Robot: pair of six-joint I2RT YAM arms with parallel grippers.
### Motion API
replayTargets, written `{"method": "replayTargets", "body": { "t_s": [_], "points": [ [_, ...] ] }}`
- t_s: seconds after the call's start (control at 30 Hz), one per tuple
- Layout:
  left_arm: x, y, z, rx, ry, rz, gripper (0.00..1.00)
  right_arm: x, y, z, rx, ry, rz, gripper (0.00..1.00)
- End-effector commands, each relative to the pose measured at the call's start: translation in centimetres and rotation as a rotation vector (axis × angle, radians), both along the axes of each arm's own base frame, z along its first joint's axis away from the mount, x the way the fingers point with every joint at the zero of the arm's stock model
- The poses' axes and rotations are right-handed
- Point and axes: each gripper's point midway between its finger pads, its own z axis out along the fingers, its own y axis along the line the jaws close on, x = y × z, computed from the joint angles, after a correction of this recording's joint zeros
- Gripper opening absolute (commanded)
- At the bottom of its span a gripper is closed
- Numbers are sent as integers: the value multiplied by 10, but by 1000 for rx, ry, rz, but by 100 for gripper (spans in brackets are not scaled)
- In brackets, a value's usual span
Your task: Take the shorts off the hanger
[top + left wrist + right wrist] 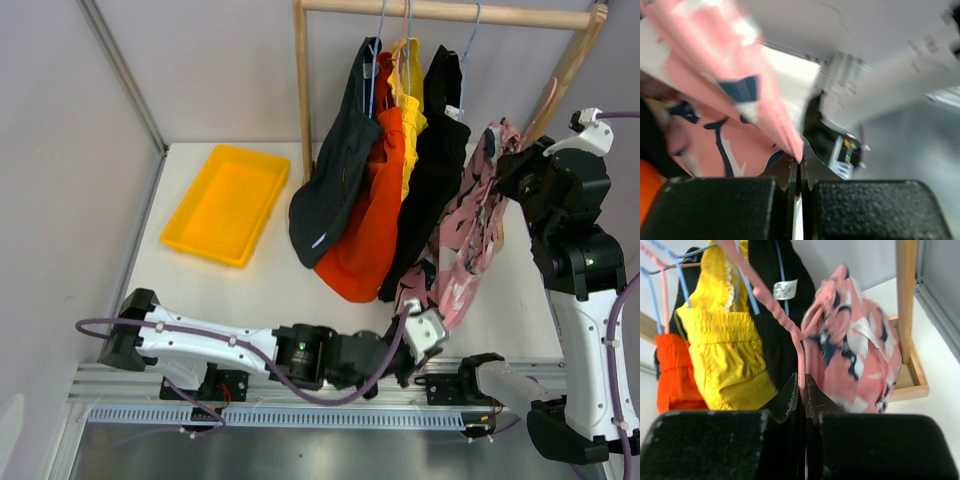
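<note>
The pink shorts (478, 225) with a dark-and-white print hang on a pink hanger (774, 304), pulled off to the right of the rod. My right gripper (505, 168) is shut on that hanger's wire (801, 382), just beside the pink shorts (850, 347). My left gripper (415, 305) is low down and shut on the bottom hem of the pink shorts (715, 100), with a fold of cloth pinched between its tips (800, 159). Dark grey shorts (335, 180), orange-red shorts (370, 230), yellow shorts (412, 110) and black shorts (435, 170) hang from the rod on wire hangers.
A wooden rack (303, 90) stands at the back of the white table, its rod (450, 12) across the top and its base (912, 385) by the wall. A yellow tray (225, 200) lies at the back left. The right arm's white body (585, 300) stands at the right edge.
</note>
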Motion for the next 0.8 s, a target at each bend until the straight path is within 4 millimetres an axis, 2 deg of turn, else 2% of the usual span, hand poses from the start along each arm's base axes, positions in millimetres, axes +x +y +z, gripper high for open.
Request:
{"method": "replayTargets", "body": {
  "t_s": [0.0, 0.07, 0.17, 0.23, 0.27, 0.3, 0.33, 0.4, 0.43, 0.47, 0.5, 0.53, 0.57, 0.6, 0.63, 0.67, 0.73, 0.77],
  "points": [
    [-37, 1, -23, -12, 72, -24, 0, -1, -15, 42, -12, -122, -47, 0],
    [-52, -2, -35, -1, 98, -48, 0, 0, -19, 44, -15, -125, -58, 0],
    [-58, -12, -50, 18, 115, -48, 0, -3, -17, 46, -4, -122, -47, 0],
    [-54, -19, -59, 29, 102, -19, 0, -9, -14, 46, 12, -119, -33, 0],
    [-46, -24, -50, 13, 95, 9, 0, -14, -10, 45, 29, -108, -10, 0],
    [-38, -26, -54, 38, 84, 38, 0, -19, -8, 44, 41, -101, 1, 0],
    [-21, -37, -43, 20, 88, 82, 0, -29, -7, 40, 53, -80, 13, 0],
    [4, -41, -49, 62, 79, 135, 0, -42, 5, 37, 98, -61, 75, 0],
    [30, -47, -25, 17, 83, 182, 0, -48, 9, 34, 112, -46, 97, 0],
    [44, -51, -28, 29, 81, 204, 0, -63, 16, 28, 131, -17, 143, 0],
    [58, -53, -17, 17, 77, 230, 0, -69, 20, 21, 149, 9, 164, 0],
    [84, -53, 0, -10, 64, 264, 0, -79, 23, 10, 155, 55, 182, 0],
    [97, -54, -4, 15, 56, 286, 0, -91, 31, 4, 167, 74, 230, 0],
    [121, -52, 12, -7, 42, 328, 0, -100, 33, -9, 174, 131, 244, 0],
    [132, -52, 30, -32, 34, 347, 0, -108, 36, -15, 179, 153, 266, 0],
    [143, -51, 23, -2, 28, 370, 0, -118, 41, -18, 187, 167, 302, 0],
    [171, -46, 47, -37, 20, 417, 0, -134, 45, -31, 198, 231, 325, 0],
    [177, -44, 47, -29, 23, 424, 0, -140, 46, -32, 200, 244, 337, 0]
  ]
}}
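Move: My left hand already pinches the shorts' lower end; their middle lies about 24 cm ahead, 6 cm right and slightly above. From that hand the black shorts hang some 33 cm ahead and 2 cm left, the orange shorts 24 cm ahead and 12 cm left. My right hand, gripping the pink hanger by its neck, has the shorts' middle 3 cm to its left, level fore and aft, 11 cm below; the rack post stands about 25 cm ahead and 13 cm right. Still pinching the shorts, my left hand dips about 6 cm, easing back and to the right, then swings forward nearly 20 cm and rises, turning some 20 degrees counter-clockwise. My right hand keeps the hanger nearly still at first, then draws it back about 11 cm, away from the rack post, turning counter-clockwise and tipping slightly down. ##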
